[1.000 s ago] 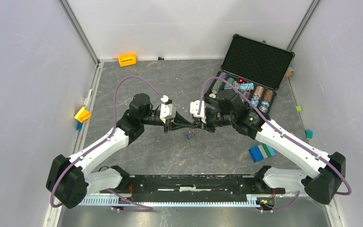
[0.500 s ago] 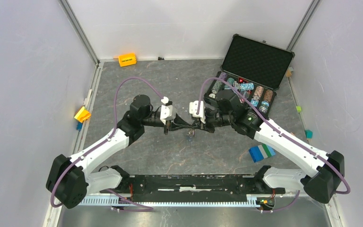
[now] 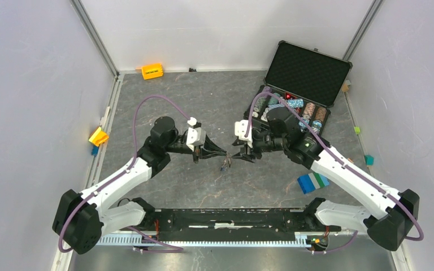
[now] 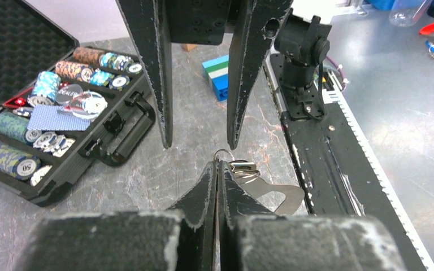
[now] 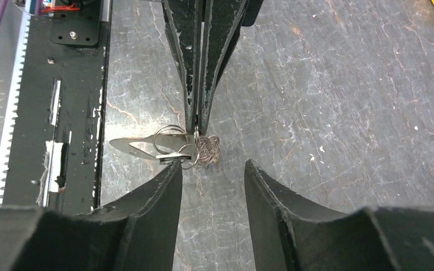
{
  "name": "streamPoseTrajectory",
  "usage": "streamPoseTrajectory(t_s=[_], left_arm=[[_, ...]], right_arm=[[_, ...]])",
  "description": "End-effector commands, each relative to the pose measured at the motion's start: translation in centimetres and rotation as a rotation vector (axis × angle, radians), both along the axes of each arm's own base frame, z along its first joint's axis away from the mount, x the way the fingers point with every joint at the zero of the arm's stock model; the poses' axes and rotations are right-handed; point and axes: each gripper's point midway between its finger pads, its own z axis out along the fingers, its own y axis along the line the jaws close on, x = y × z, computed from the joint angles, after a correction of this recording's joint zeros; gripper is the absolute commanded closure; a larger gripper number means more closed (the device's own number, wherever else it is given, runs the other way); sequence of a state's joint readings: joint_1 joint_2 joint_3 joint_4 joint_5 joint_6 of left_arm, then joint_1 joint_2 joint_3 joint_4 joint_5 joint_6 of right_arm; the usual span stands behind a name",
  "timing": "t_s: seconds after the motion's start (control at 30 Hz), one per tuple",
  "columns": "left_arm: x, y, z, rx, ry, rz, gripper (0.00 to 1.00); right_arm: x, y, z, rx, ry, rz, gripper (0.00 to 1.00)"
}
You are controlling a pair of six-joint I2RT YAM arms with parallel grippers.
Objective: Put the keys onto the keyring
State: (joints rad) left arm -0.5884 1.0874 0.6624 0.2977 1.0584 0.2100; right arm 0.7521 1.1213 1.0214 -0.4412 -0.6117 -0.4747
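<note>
My left gripper [image 3: 224, 153] [image 4: 217, 164] is shut on a thin wire ring [image 4: 224, 152] of the keyring bunch, well above the table. The keyring's flat grey metal piece [image 4: 295, 195] [image 5: 121, 144] sticks out sideways from the bunch, with more rings and a wire tangle [image 5: 208, 149] beside it. The keys hang in the bunch [image 3: 225, 164]; only a metal blade [image 5: 168, 153] shows, and their heads are hidden. My right gripper [image 3: 239, 156] [image 5: 212, 165] faces the left one, open. Its fingertips stop just short of the bunch and hold nothing.
An open black case of poker chips [image 3: 294, 104] [image 4: 51, 130] lies at the back right. A blue, green and white block [image 3: 312, 182] sits near the right arm. An orange block [image 3: 152, 71] and a yellow one [image 3: 98, 136] lie along the walls. The black base rail [image 3: 231, 217] runs along the near edge.
My right gripper has opened, let go of the bunch and drawn back to the right. My left gripper shut on the ring and holds it, shifted slightly left.
</note>
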Motion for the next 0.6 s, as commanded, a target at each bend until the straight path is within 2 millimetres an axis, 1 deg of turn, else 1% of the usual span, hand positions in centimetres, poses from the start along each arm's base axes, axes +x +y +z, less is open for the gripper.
streamPoseTrajectory(t_s=[0.0,0.13,0.27,0.4,0.57], left_arm=[[-0.8,0.0,2.2,-0.075,-0.023,-0.045,0.98],[-0.7,-0.1,2.2,-0.076,-0.025,-0.043,0.98],[-0.7,0.0,2.1,-0.076,-0.029,-0.042,0.98],[-0.9,0.1,2.2,-0.079,-0.037,-0.047,0.98],[-1.4,0.2,2.2,-0.082,-0.052,-0.065,0.98]], right_arm=[[-0.9,0.3,0.8,0.065,0.04,0.062,0.52],[-1.6,0.7,0.5,0.08,0.104,0.115,0.56],[-1.6,0.9,0.1,0.08,0.135,0.127,0.61],[-1.5,0.9,-0.4,0.075,0.148,0.128,0.72],[-1.7,0.6,-0.9,0.075,0.156,0.137,0.82]])
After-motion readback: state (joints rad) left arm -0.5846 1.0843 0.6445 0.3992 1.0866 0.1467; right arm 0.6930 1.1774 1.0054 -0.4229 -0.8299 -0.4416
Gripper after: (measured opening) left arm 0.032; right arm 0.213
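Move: The split ring, still pinched in the shut left fingers, lies about 2 cm left of the half-open right hand, 1 cm back and 1 cm below. Its metal plate hangs about 4 cm back, 3 cm left and 4 cm below the right hand; the chain hangs level fore and aft with it, 3 cm left and 4 cm down. From the left hand, the ring is 1 cm right and 1 cm below. Ease the right gripper back and down about 1.5 cm in all, with a touch to the left, and turn its wrist some 10 degrees, so that its tips come either side of the split ring just under the left fingertips. Close the right fingers from half open to about a fifth. Keep the left gripper shut on the ring, lifting it about 1 cm. ##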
